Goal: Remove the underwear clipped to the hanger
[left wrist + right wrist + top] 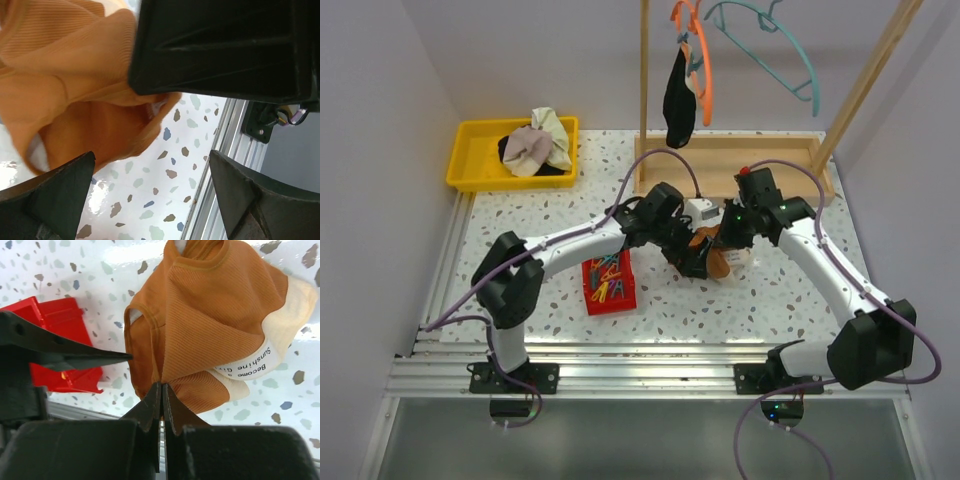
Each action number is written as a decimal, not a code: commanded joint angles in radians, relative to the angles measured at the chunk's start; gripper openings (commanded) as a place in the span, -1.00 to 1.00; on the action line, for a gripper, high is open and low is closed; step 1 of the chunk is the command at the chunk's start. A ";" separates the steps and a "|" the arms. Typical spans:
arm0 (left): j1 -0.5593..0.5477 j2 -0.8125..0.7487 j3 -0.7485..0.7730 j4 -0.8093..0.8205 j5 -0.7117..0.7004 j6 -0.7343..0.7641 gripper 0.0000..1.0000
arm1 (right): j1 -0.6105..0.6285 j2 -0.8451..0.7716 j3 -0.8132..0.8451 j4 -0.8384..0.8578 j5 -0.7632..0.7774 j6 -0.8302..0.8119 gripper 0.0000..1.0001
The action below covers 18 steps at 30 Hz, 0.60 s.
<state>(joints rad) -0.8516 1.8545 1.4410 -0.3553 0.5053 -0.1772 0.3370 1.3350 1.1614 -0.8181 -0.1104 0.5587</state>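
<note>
The rust-brown underwear (210, 320), with cream parts and a white printed label, hangs bunched just above the table between the two arms (718, 258). My right gripper (162, 388) is shut on a fold of it at its lower edge. My left gripper (152, 185) stands wide open right beside it, with the brown cloth (75, 85) off its left finger and partly between the tips. One of its fingers (75, 352) reaches in from the left in the right wrist view. The black underwear (678, 100) hangs from the orange hanger (704, 70) on the rack.
A red basket (608, 283) of clothes pegs sits left of the grippers. A yellow tray (470, 165) with a pale cloth bundle (540, 142) is at the back left. The wooden rack base (820, 165) lies behind, a teal hanger (775, 55) above it. The table's metal rail (235, 135) runs close by.
</note>
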 commanded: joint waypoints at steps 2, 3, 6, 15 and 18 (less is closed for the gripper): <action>-0.030 -0.041 -0.043 0.091 -0.010 0.053 1.00 | -0.013 -0.026 0.058 0.019 -0.148 0.064 -1.00; -0.030 -0.058 -0.066 0.105 -0.028 0.056 1.00 | -0.016 -0.026 0.069 0.019 -0.173 0.072 -1.00; -0.030 -0.092 -0.096 0.139 -0.069 0.064 0.95 | -0.026 -0.036 0.077 0.034 -0.260 0.104 -1.00; -0.030 -0.124 -0.088 0.127 -0.119 0.064 -0.99 | -0.053 -0.080 0.075 0.033 -0.383 0.161 -1.00; -0.030 -0.152 -0.094 0.118 -0.131 0.053 -1.00 | -0.070 -0.106 0.080 0.011 -0.347 0.173 -1.00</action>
<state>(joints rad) -0.8841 1.7664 1.3437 -0.2687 0.4057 -0.1276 0.2852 1.2774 1.1965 -0.8005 -0.4229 0.7010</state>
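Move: The orange-brown underwear hangs from the closed right fingers, its middle about 6 cm below and 2 cm nearer the base. From the open left gripper that cloth lies some 3 cm ahead, 4 cm right and 4 cm down. The red clip box stands roughly 20 cm left, 6 cm back and 12 cm below the left gripper, and the rack's wooden base about 22 cm ahead, 11 cm right and 12 cm below. Keep the pinch on the underwear with the right gripper, raise it about 5 cm and carry it nearly 4 cm left, rolling its left side up some 20 degrees. Dip the left gripper slightly back and down, bring it forward and up again while tipping it slightly, and shut its fingers on the cloth edge close by the right fingertips. ##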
